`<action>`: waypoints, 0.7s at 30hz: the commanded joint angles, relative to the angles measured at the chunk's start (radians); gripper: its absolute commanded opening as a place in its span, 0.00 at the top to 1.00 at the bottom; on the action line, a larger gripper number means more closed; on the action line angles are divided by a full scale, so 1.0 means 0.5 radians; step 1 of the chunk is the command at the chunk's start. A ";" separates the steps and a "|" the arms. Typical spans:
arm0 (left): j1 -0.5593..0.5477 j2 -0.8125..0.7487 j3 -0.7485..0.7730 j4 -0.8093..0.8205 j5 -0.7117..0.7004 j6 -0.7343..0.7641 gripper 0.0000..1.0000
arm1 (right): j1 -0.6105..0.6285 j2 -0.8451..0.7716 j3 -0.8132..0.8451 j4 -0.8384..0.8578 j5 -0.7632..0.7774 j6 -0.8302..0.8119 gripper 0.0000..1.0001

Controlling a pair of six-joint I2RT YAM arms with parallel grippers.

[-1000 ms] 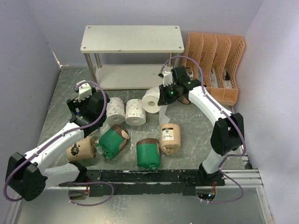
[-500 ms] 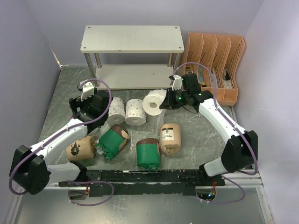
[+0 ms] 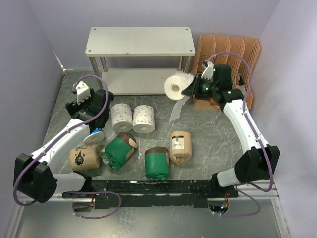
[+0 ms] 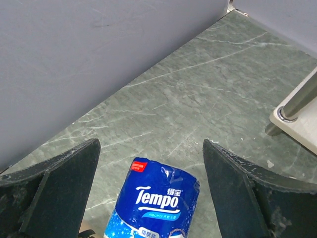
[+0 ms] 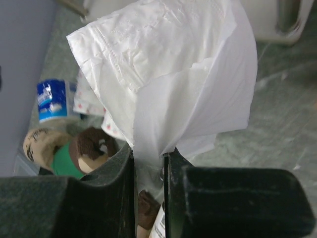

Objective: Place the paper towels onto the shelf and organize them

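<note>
My right gripper (image 3: 194,88) is shut on a plain white paper towel roll (image 3: 175,85) and holds it in the air by the right end of the shelf (image 3: 140,41). A loose tail of paper (image 3: 178,110) hangs from it. In the right wrist view the fingers (image 5: 111,186) pinch the white paper (image 5: 168,74). My left gripper (image 3: 85,113) is open and empty above the blue-wrapped roll (image 3: 94,135). In the left wrist view that roll (image 4: 156,198) lies between and below the spread jaws (image 4: 151,144). Both shelf boards are bare.
Two pink-dotted white rolls (image 3: 121,117) (image 3: 143,119), two green-wrapped rolls (image 3: 119,148) (image 3: 157,163) and two kraft rolls (image 3: 180,146) (image 3: 84,158) lie on the table in front of the shelf. An orange slotted organizer (image 3: 228,54) stands at the back right. Walls close in left and right.
My right gripper lifted the white roll off the table and carried it back and right. My left gripper barely moved; the blue roll has come into view below it.
</note>
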 commanded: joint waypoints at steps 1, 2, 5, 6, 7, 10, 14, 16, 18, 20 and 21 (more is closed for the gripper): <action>0.073 -0.092 -0.003 0.050 0.135 -0.010 0.04 | -0.129 0.031 0.337 -0.075 -0.116 0.011 1.00; 0.078 -0.103 -0.013 0.069 0.136 0.007 0.04 | -0.141 0.048 0.394 -0.111 -0.155 0.041 1.00; 0.082 -0.106 -0.028 0.094 0.135 0.040 0.04 | -0.150 0.092 0.547 -0.190 -0.286 0.124 1.00; 0.084 -0.100 -0.026 0.089 0.142 0.037 0.04 | -0.150 0.095 0.586 -0.197 -0.352 0.143 1.00; 0.083 -0.094 -0.023 0.090 0.151 0.043 0.04 | -0.150 0.086 0.625 -0.198 -0.381 0.154 1.00; 0.082 -0.061 -0.007 0.066 0.188 0.031 0.04 | -0.150 0.050 0.730 -0.160 -0.426 0.212 1.00; 0.082 -0.043 0.014 0.050 0.235 0.030 0.04 | -0.175 0.102 0.790 -0.056 -0.597 0.460 1.00; 0.082 -0.045 0.015 0.057 0.246 0.042 0.04 | -0.209 0.182 0.774 0.080 -0.819 0.725 1.00; 0.082 -0.051 0.010 0.069 0.245 0.058 0.04 | -0.263 0.286 0.766 0.286 -1.032 1.017 1.00; 0.082 -0.061 -0.002 0.082 0.234 0.070 0.04 | -0.320 0.359 0.813 0.439 -1.115 1.221 1.00; 0.082 -0.068 -0.010 0.095 0.232 0.081 0.04 | -0.351 0.393 0.851 0.496 -1.136 1.291 1.00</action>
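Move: The right hand already holds the white roll by its loose sheet, the roll hanging some 6 cm ahead, 4 cm left and 7 cm below. The shelf's top board lies about 20 cm ahead, 18 cm left and slightly higher. The nearer patterned roll stands 18 cm left, 4 cm back, 17 cm lower; the orange rack is 18 cm right, 20 cm ahead. From the left hand the top board is about 24 cm ahead, 27 cm right. Upward, quickly, by about 14 cm, the right hand hoists the white roll in front of the shelf's right front corner, its shut fingers keeping their pinch on the loose sheet. It swings a couple of centimetres forward and right first, then drifts back and some 3 cm left, while the wrist rolls about 25 degrees, left side rising, mostly near the end. ##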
